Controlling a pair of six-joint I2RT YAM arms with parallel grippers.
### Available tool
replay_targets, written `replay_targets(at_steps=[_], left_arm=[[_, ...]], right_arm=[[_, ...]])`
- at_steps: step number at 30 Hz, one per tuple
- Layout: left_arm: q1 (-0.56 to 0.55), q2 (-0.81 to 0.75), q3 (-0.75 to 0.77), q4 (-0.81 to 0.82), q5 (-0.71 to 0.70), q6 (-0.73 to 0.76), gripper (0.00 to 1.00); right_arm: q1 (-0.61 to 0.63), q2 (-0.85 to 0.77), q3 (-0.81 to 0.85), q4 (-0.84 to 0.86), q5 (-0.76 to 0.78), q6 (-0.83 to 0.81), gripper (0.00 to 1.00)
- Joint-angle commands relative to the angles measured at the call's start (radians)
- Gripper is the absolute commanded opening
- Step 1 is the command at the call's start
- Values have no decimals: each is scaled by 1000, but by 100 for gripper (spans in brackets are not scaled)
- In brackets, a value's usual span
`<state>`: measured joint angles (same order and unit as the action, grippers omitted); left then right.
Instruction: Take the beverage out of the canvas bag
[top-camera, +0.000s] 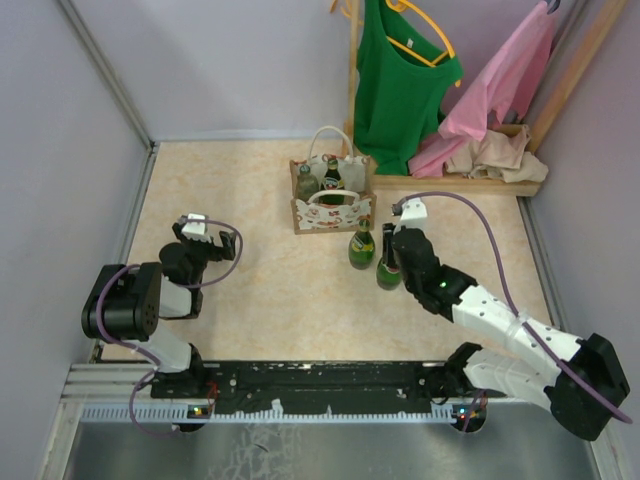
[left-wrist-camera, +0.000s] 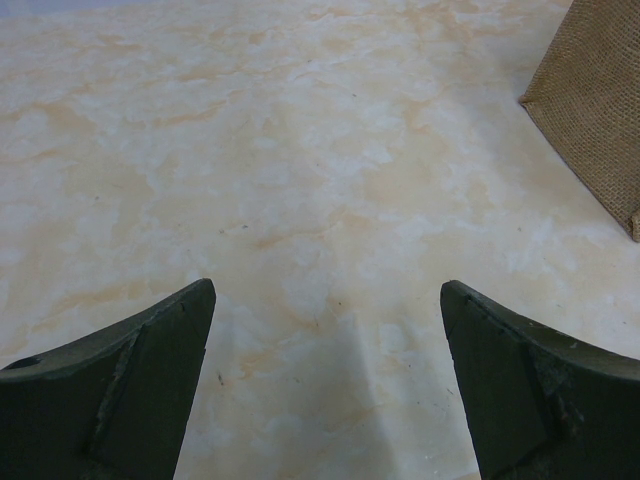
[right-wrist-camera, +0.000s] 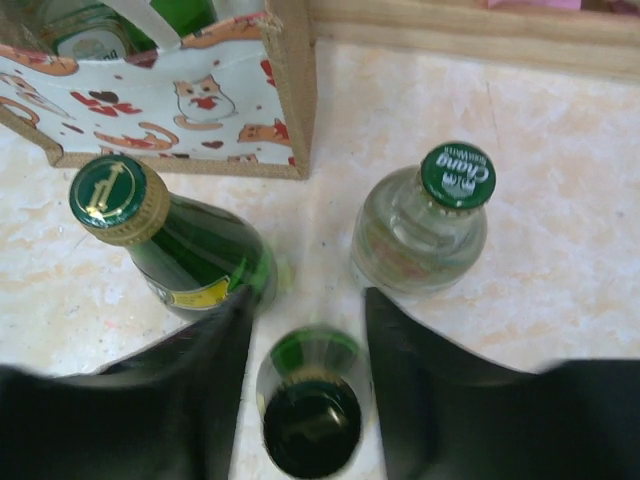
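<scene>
The canvas bag (top-camera: 330, 205) (right-wrist-camera: 180, 100) stands upright at mid-table with bottles (top-camera: 331, 172) still inside it. In front of it, on the table, stand a green bottle with a gold cap (top-camera: 361, 245) (right-wrist-camera: 190, 250) and a clear bottle with a green cap (right-wrist-camera: 425, 235). A third green bottle (top-camera: 388, 270) (right-wrist-camera: 310, 400) stands upright between the fingers of my right gripper (top-camera: 392, 258) (right-wrist-camera: 308, 300), which is open, with a thin gap on each side of the neck. My left gripper (top-camera: 208, 238) (left-wrist-camera: 328, 285) hangs open over bare table at the left, a corner of the bag (left-wrist-camera: 590, 100) ahead of it.
A wooden clothes rack base (top-camera: 480, 180) runs along the back right, with a green shirt (top-camera: 400, 80) and a pink garment (top-camera: 500, 90) hanging over it. Grey walls close in the left, back and right sides.
</scene>
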<state>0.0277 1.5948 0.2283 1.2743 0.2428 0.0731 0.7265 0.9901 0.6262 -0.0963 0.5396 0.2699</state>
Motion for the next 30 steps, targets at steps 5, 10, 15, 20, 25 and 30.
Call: replay_targets(at_steps=[5,10,15,20,25,30], left_arm=[[-5,0,14,8,-3,8,100],[-6,1,15,8,-2,8,100],[-6,1,14,8,-3,8,100],[-6,1,14,8,-3,7,100],[-6,1,14,9,-2,8,100],[-6,1,14,9,-3,8,100]], right_arm=[[7,-34,23,97,34,21,68],[7,-39,72,79,26,-11,69],[7,-34,194,76,31,-48,70],[7,33,349,95,18,-91,73],[7,191,552,87,24,-143,75],[-5,382,767,66,19,-203,75]])
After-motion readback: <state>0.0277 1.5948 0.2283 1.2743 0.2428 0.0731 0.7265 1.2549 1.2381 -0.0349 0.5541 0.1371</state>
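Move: The right hand still has a green bottle, already standing on the table, between its fingers, the bottle's middle some 7 cm below. The next one, the green bottle in the canvas bag, is about 22 cm ahead of that hand, 14 cm left and 7 cm lower; the other green bottle stands 5 cm ahead, 7 cm left, the clear bottle 8 cm ahead, 3 cm right. From the left hand the bagged green bottle is roughly 12 cm ahead, 29 cm right, about level. The right hand lets go of the green bottle's neck, its fingers spreading wide, and lifts off it slowly at first. It then climbs fast, about 20 cm in all, going forward and left over the table on the bag's side by about 9 cm, mostly late, while the wrist tips the fingers up some 20 degrees to nearly level. ##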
